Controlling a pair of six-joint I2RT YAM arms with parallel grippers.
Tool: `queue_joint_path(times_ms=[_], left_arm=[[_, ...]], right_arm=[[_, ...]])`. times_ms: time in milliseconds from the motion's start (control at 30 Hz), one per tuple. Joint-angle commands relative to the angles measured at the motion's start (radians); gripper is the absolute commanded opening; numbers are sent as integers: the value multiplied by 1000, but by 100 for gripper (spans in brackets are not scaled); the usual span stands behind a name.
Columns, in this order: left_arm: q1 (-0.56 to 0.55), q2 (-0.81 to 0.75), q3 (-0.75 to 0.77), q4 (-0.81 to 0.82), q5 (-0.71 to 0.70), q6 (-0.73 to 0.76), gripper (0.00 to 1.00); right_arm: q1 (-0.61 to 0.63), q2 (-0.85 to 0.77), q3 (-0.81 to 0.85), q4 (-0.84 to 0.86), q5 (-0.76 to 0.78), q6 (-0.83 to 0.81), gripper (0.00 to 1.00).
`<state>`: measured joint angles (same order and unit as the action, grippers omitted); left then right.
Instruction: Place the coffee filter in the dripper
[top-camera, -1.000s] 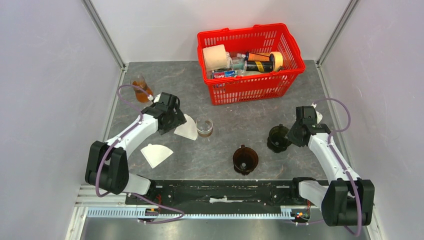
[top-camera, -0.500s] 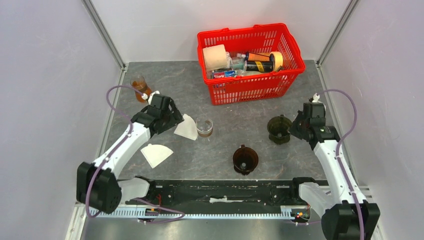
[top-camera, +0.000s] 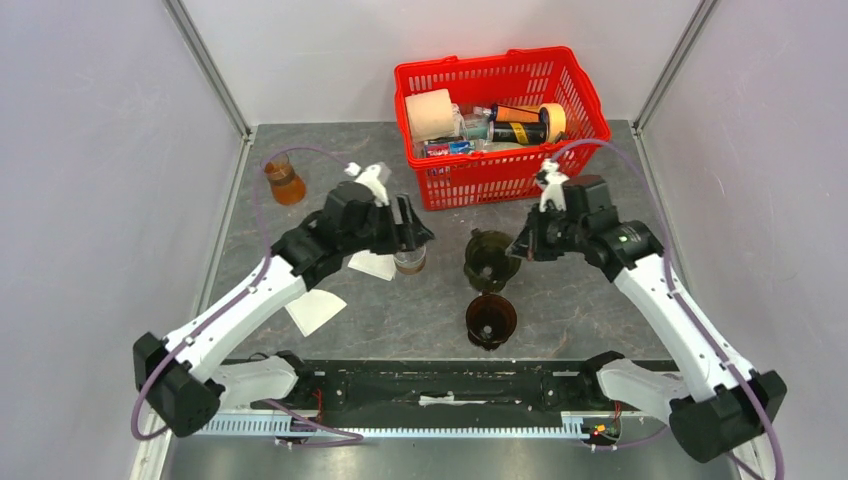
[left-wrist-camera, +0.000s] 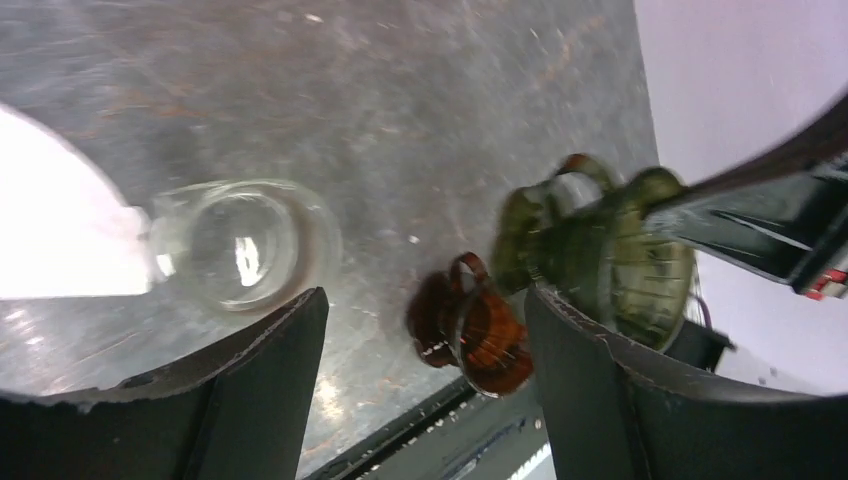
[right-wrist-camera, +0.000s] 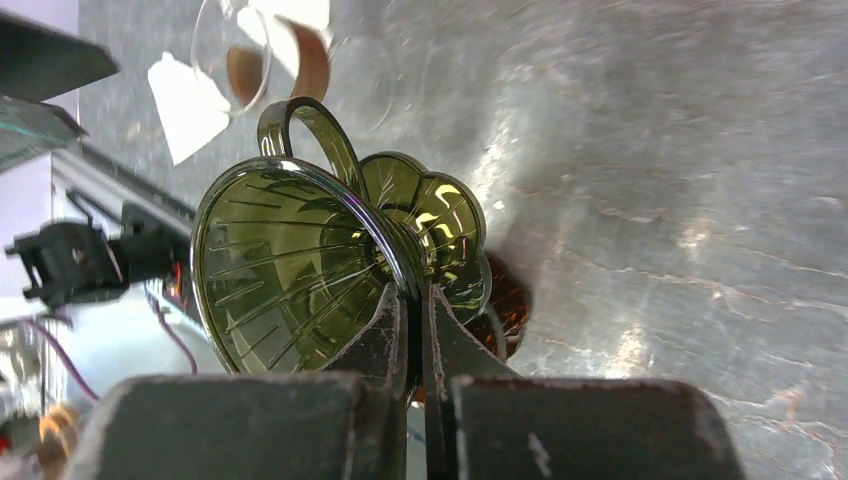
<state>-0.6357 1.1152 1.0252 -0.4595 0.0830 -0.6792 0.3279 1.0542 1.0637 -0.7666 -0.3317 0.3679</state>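
Observation:
My right gripper (top-camera: 524, 244) is shut on the rim of a green glass dripper (top-camera: 490, 258), holding it tilted in the air above a brown dripper (top-camera: 490, 320) that stands on the table. The right wrist view shows the fingers (right-wrist-camera: 395, 330) pinching the green dripper's (right-wrist-camera: 300, 270) rim, with the brown dripper (right-wrist-camera: 505, 300) just behind. One white coffee filter (top-camera: 373, 265) lies under my left arm and another filter (top-camera: 312, 310) nearer the front. My left gripper (top-camera: 414, 233) hangs open and empty over a small glass (left-wrist-camera: 240, 245), the white filter (left-wrist-camera: 60, 230) at its left.
A red basket (top-camera: 500, 175) with a paper roll, bottles and tape stands at the back. A glass of amber liquid (top-camera: 283, 180) is at the back left. The small glass (top-camera: 408, 262) sits beside the filter, just left of the green dripper.
My right gripper closed on the green dripper, lifted it and carried it left to above the brown dripper. My left arm swung right from the filter to over the small glass.

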Motion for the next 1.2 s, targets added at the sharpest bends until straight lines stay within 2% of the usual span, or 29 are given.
queue_joint_path(times_ms=[0,100,233,400,433,533,567,667,700,733,767,800,1000,1100,1167], left_arm=[[-119,99,95,56,48,58,78],[-168,164,107,84,-1,27,73],[-202,251,133,102,29,4,67],[-222,280,153,81,-2,13,49],[-222,275,152,75,-20,13,42],[-222,264,148,73,-40,12,6],[-223,261,150,73,-42,11,2],[-223,249,164,59,-72,23,2],[-223,241,170,49,-79,28,2],[-223,236,177,34,-118,31,2],[-222,227,185,18,-150,32,2],[-222,220,191,3,-177,33,2],[-202,188,262,-86,-347,67,2],[-114,166,297,-93,-378,98,2],[-15,157,323,-93,-367,107,2]], right_arm=[[111,75,87,-13,16,-39,0],[179,111,100,22,52,-45,0],[256,150,131,49,86,-47,0],[282,158,146,76,122,-36,0],[281,157,151,74,129,-31,0],[282,155,159,72,130,-21,1],[282,155,160,73,123,-20,10],[282,147,162,85,121,-13,41],[282,138,165,87,134,-10,54],[282,129,171,90,157,-6,72],[282,110,173,97,190,4,85],[282,93,177,102,224,9,95],[283,-76,104,205,381,36,97],[283,-137,68,203,498,47,97],[282,-158,45,188,573,48,97]])
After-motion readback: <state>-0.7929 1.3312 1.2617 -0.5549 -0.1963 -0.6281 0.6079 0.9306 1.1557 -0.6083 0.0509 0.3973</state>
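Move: The green dripper, its rim pinched in the right hand, lies about 13 cm to the left hand's right, 4 cm back and 2 cm lower. Below the left hand by some 19 cm, the glass server stands 4 cm ahead and 3 cm left; the nearer paper filter lies 6 cm ahead and 11 cm left, 23 cm down. From the right hand, the left gripper it goes to meet is about 18 cm left and 2 cm ahead, nearly level; the brown dripper is 4 cm left, 9 cm back and 18 cm down. Rightward about 9 cm, sinking 5, the left hand meets the green dripper as the right hand brings it some 6 cm left; the left fingers shut on its rim beside the handle while the right still holds. The right fingers then open wide and that hand rises about 11 cm, tipping its fingers up and edging right, while the left carries the dripper back left, forward and up, turning counter-clockwise. ##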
